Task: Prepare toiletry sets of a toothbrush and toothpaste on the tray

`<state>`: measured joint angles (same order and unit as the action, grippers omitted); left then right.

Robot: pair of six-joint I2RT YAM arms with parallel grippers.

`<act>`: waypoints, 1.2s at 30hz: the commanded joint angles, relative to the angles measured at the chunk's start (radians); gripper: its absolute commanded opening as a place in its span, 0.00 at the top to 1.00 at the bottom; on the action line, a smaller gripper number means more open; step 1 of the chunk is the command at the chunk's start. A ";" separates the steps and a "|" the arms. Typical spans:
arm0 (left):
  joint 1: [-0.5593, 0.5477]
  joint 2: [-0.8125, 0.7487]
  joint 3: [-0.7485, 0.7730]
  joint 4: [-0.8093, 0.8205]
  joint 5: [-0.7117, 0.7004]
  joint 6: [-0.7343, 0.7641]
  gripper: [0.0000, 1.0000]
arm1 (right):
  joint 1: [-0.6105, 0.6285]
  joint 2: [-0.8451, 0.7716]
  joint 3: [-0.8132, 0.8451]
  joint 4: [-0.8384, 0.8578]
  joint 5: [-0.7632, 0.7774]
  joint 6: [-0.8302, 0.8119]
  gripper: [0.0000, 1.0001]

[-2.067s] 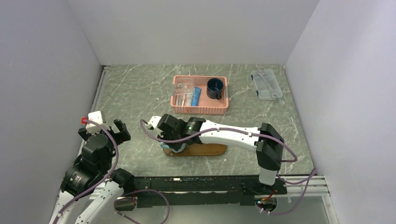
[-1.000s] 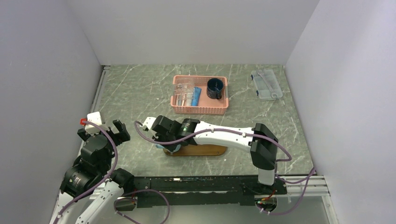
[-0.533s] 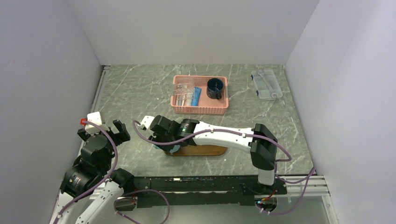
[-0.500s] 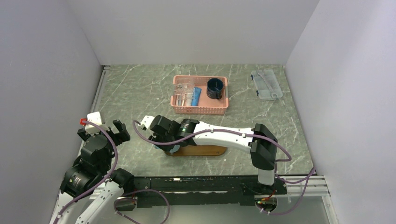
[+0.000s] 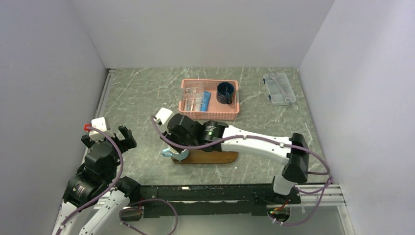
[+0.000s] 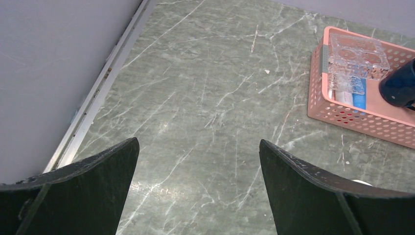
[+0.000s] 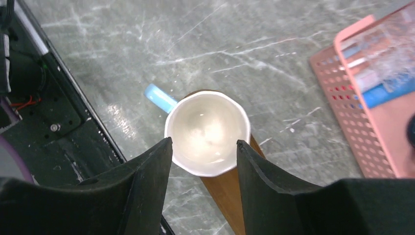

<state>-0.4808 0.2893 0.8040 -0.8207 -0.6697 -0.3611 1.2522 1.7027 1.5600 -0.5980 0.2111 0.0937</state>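
The tray (image 5: pixel 218 157) is a dark brown board lying near the front edge of the table. A light blue mug (image 5: pixel 174 153) with a white inside (image 7: pixel 207 133) stands upright on its left end, handle pointing left. My right gripper (image 7: pixel 204 142) hovers just above the mug, open, with its fingers apart on either side of the rim and not touching it. The toothpaste (image 5: pixel 205 101), a blue tube, lies in the pink basket (image 5: pixel 210 115). I cannot make out a toothbrush. My left gripper (image 6: pixel 198 141) is open over bare table at the left.
The pink basket also holds a dark blue mug (image 5: pixel 226 92) and a clear plastic holder (image 5: pixel 192 94). A clear plastic box (image 5: pixel 279 88) sits at the back right. The left wall rail (image 6: pixel 98 93) runs along the table's left edge.
My right gripper has opened, let go of the light blue mug on the tray's left end, and drawn up and back to the right. The left arm has not moved.
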 commanded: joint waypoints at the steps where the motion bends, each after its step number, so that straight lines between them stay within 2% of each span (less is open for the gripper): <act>1: 0.006 -0.005 -0.003 0.032 0.011 0.003 0.01 | -0.029 -0.082 -0.021 0.005 0.101 0.027 0.47; 7: 0.007 -0.007 -0.003 0.032 0.010 0.003 0.01 | -0.139 -0.141 -0.045 -0.018 0.126 0.044 0.47; 16: 0.009 -0.005 -0.007 0.047 0.027 0.013 0.01 | -0.402 -0.162 -0.056 0.006 0.097 0.084 0.47; 22: 0.012 0.003 -0.008 0.056 0.042 0.023 0.01 | -0.540 -0.056 0.021 0.017 0.121 0.169 0.47; 31: 0.015 0.008 -0.011 0.069 0.070 0.036 0.01 | -0.644 0.156 0.186 0.036 0.127 0.258 0.45; 36: 0.018 0.008 -0.011 0.072 0.080 0.039 0.01 | -0.681 0.279 0.325 -0.009 0.128 0.291 0.45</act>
<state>-0.4686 0.2905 0.7910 -0.7887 -0.6094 -0.3374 0.5976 1.9347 1.7557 -0.6029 0.3313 0.3328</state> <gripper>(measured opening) 0.992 0.546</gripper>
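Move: The dark blue mug in the basket lies about 30 cm ahead of the right hand, 22 cm to its right and 13 cm below. The blue toothpaste tube lies some 26 cm ahead of this hand and 13 cm right; the light blue mug, already released on the tray, is almost straight below, 12 cm down. From the left hand the dark blue mug is roughly 29 cm ahead, 45 cm right, 19 cm lower. Right hand, half-open, swings forward 27 cm and right towards the dark blue mug, turning 50 degrees clockwise, finally sinking. ##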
